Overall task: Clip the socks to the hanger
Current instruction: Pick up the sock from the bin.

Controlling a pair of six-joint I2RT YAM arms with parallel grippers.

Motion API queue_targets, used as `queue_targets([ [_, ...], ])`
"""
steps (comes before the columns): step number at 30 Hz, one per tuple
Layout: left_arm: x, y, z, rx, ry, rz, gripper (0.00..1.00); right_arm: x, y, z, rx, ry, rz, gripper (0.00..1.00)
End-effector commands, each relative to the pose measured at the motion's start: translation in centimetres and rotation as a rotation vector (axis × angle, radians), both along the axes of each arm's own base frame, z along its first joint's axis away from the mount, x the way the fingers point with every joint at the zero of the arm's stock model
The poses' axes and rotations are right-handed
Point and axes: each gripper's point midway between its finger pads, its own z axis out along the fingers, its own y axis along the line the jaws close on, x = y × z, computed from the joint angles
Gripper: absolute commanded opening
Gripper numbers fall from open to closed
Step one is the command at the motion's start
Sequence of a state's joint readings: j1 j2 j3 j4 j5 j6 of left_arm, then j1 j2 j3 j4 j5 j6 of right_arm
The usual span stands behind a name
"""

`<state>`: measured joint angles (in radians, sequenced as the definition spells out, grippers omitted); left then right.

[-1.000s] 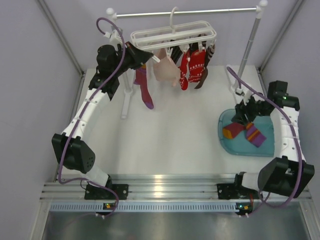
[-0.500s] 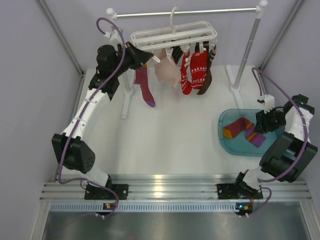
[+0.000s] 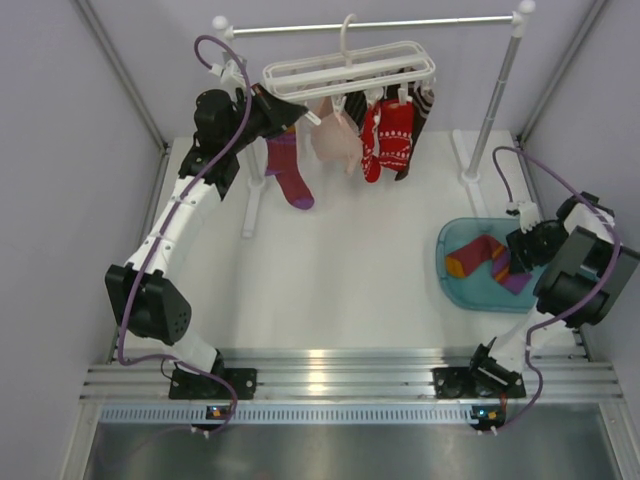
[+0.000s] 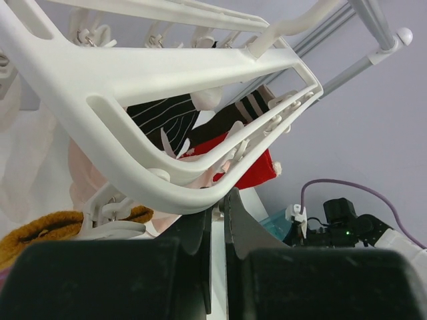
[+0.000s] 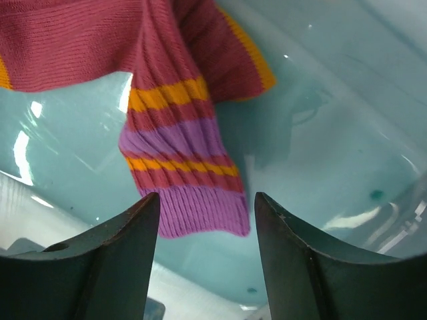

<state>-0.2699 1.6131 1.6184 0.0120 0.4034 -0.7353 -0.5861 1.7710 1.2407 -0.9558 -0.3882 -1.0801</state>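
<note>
The white hanger [image 3: 345, 68] hangs by its hook from the silver rail. Clipped under it are a purple-magenta sock [image 3: 290, 172], a pale one [image 3: 332, 140], red ones [image 3: 388, 135] and dark striped ones. My left gripper [image 3: 265, 108] is shut at the hanger's left end. In the left wrist view its tips [image 4: 219, 200] sit just beneath the hanger's [image 4: 133, 87] lower rim. A red, orange and purple striped sock [image 3: 482, 256] lies in the teal tray [image 3: 450, 288]. My right gripper [image 5: 207, 200] is open low over the tray [image 5: 320, 167], jaws either side of that sock's [image 5: 180, 153] purple cuff.
The silver rail [image 3: 400, 22] rests on two white posts, one at the back right [image 3: 497, 100] and one at the left [image 3: 250, 205]. Grey walls close in both sides. The right arm's cable [image 3: 520, 165] loops above the tray.
The right arm has swung from the tray's back to its right edge, and its gripper now sits low at the sock's cuff. The hanging socks have swayed slightly. The left arm holds still.
</note>
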Motion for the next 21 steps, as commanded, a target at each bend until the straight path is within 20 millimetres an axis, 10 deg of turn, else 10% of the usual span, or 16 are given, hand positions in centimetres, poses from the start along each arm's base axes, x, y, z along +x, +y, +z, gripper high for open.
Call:
queue_targets([
  [1, 0.0, -0.1, 1.8, -0.026, -0.061, -0.011, 0.00, 0.2, 0.5, -0.6, -0.038, -0.017, 0.030, 0.58],
  [10, 0.0, -0.1, 1.8, -0.028, -0.062, -0.010, 0.00, -1.4, 0.5, -4.5, -0.084, 0.049, 0.064, 0.56],
  [12, 0.0, -0.2, 1.8, -0.029, -0.062, -0.011, 0.00, -1.7, 0.5, -4.7, -0.095, 0.063, 0.075, 0.42],
  [14, 0.0, -0.2, 1.9, -0.030, -0.065, -0.012, 0.00, -2.0, 0.5, -4.1, -0.079, 0.077, 0.068, 0.03],
  [21, -0.3, 0.0, 2.2, -0.025, -0.076, -0.013, 0.00, -0.6, -3.3, 7.9, 0.014, -0.105, -0.135, 0.00],
])
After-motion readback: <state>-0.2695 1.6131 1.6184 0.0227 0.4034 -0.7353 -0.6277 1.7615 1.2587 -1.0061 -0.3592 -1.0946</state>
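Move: The sock's striped cuff end lies about 3 cm below my right hand's open fingers and 1 cm nearer me, on the bin floor. From there the sock runs out to its orange toe, some 16 cm to my left and 4 cm farther out. The bin's near rim is about 8 cm back, straight behind my hand. From my left hand, up at the hanger, the cuff is roughly 53 cm to the right, 19 cm back and 40 cm down. I sink my right hand about 3 cm with its fingers still parted and pointing down, easing back a touch, until they straddle the sock's cuff just short of its end. I shut them fully to pinch the knit, then lift straight away some 3.5 cm, drifting slightly right as I pull the cuff up off the bin floor. ##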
